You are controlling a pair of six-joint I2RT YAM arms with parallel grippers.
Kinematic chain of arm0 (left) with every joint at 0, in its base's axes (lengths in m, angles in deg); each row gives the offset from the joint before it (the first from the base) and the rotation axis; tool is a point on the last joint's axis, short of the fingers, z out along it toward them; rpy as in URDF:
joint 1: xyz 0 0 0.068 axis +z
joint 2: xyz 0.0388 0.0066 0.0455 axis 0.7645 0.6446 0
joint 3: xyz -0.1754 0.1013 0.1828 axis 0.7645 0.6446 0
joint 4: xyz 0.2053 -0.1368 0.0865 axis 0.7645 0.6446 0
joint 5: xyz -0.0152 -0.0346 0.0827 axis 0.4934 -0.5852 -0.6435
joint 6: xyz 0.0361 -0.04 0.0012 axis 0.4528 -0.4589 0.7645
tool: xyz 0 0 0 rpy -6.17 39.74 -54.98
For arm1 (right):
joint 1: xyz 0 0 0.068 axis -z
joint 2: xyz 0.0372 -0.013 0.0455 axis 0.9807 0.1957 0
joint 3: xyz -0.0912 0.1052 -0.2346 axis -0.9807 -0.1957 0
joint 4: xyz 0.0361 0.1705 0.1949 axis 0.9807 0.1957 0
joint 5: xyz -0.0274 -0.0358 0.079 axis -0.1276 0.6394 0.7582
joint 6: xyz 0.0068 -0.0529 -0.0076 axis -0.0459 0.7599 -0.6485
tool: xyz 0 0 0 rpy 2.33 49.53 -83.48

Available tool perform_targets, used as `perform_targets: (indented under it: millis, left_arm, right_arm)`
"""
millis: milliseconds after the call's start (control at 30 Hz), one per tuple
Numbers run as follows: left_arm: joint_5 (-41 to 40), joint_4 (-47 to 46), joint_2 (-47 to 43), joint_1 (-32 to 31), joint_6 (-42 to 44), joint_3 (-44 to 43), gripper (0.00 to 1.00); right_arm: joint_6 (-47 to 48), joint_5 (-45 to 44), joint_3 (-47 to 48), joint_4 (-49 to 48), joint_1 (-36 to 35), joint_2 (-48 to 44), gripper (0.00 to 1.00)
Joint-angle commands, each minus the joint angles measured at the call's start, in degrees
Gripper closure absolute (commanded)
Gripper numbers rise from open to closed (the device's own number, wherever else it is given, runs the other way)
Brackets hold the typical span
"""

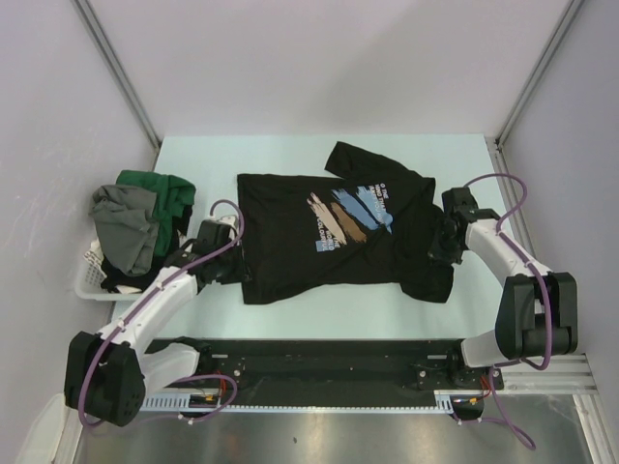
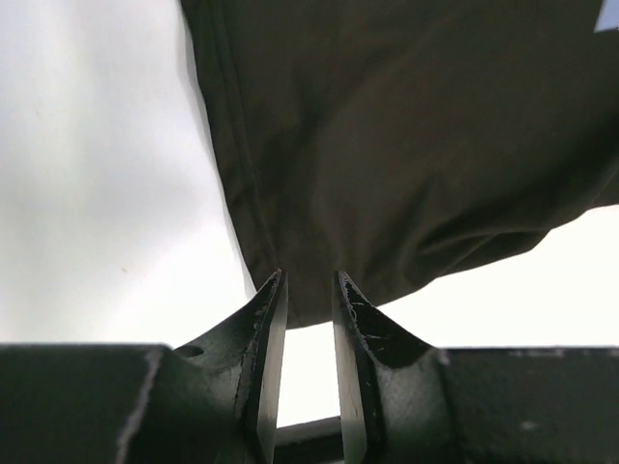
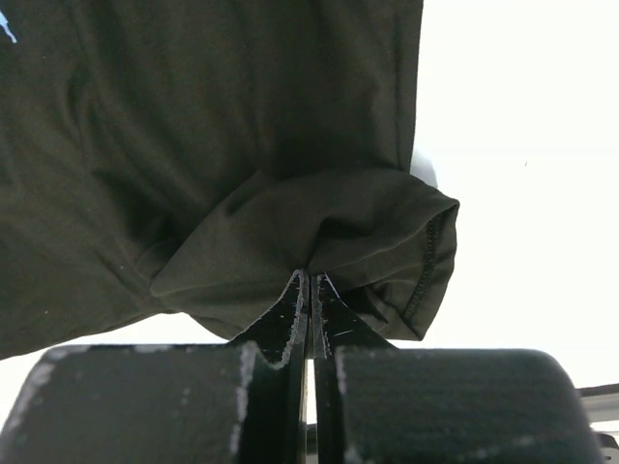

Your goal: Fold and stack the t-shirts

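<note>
A black t-shirt [image 1: 290, 242] with a blue, brown and white brushstroke print lies spread flat on the table, print up. My left gripper [image 1: 235, 269] is at its left edge. In the left wrist view the left gripper [image 2: 309, 280] has its jaws a narrow gap apart, and a corner of the black cloth [image 2: 406, 145] lies at the fingertips. My right gripper [image 1: 440, 249] is on the shirt's right sleeve. There the right gripper [image 3: 311, 275] is shut, pinching a fold of the sleeve [image 3: 319, 222] near its stitched hem.
A white slatted basket [image 1: 90, 277] stands at the table's left edge, holding a grey shirt [image 1: 121, 227] and a dark green shirt [image 1: 166, 193] piled loosely. Grey walls close in the table on the left, right and back.
</note>
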Motion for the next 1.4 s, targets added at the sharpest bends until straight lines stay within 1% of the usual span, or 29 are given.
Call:
perform_targets:
  millis: [0, 167, 300, 500, 700, 733, 933, 1200, 1367]
  left_arm:
    - [1.57, -1.97, -2.23, -0.32, -3.62, 2.33, 0.69]
    - [0.25, -0.05, -1.35, -1.03, -6.07, 1.63, 0.67]
    - [-3.09, 1.80, -1.79, -1.20, -8.63, 1.54, 0.66]
    - [-3.09, 3.83, -1.62, -2.08, -14.52, 3.13, 0.66]
    - [-3.09, 2.52, -0.47, -4.80, -20.40, 5.85, 0.66]
    - [-5.09, 2.34, -0.30, -6.37, -21.54, 6.11, 0.66]
    - [-10.12, 3.21, 3.74, -11.12, -22.52, 4.80, 0.66]
    - [-15.21, 5.06, 4.45, -11.92, -21.99, 3.39, 0.66]
    - [-16.36, 6.91, 3.75, -12.01, -22.08, 1.99, 0.65]
  right_arm:
    - [0.50, 0.43, 2.83, 0.52, 0.01, -0.61, 1.00]
    - [0.33, 0.87, 3.35, 0.43, 0.01, 0.53, 1.00]
    - [0.33, 1.05, 3.88, 0.43, -0.17, 1.50, 1.00]
    - [0.33, 1.58, 5.02, 0.35, -0.34, 2.03, 1.00]
    - [1.12, 1.58, 6.25, 0.61, -0.25, 3.17, 1.00]
    - [1.21, 1.66, 6.60, 0.70, -0.17, 3.26, 1.00]
    - [2.08, 1.84, 7.13, 0.70, 0.01, 4.31, 1.00]
    - [2.87, 2.02, 7.40, 1.05, 0.54, 4.84, 1.00]
    - [3.40, 2.37, 7.40, 0.88, 1.24, 5.19, 1.00]
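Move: The near corner of the shirt's hem, which the open left hand goes for, lies about 6 cm back towards the base from that hand, 1 cm to its left and 7 cm below. The print is some 19 cm ahead of the left hand and 25 cm to its right; the white bin is about 13 cm ahead and 27 cm to its left. From the right hand, already shut on cloth by the near sleeve, that hem corner is roughly 45 cm left, 9 cm back and 3 cm lower. The left hand draws back about 5 cm and sinks about 5 cm towards the near hem corner, easing off early on and then going on, while the wrist tips the fingers about 10 degrees nearer to straight down and turns a little counter-clockwise; its fingers stay part open astride the corner's edge, and no touch can be made out. The right hand keeps its fingers shut on the cloth by the near sleeve and edges forward some 2 cm. ##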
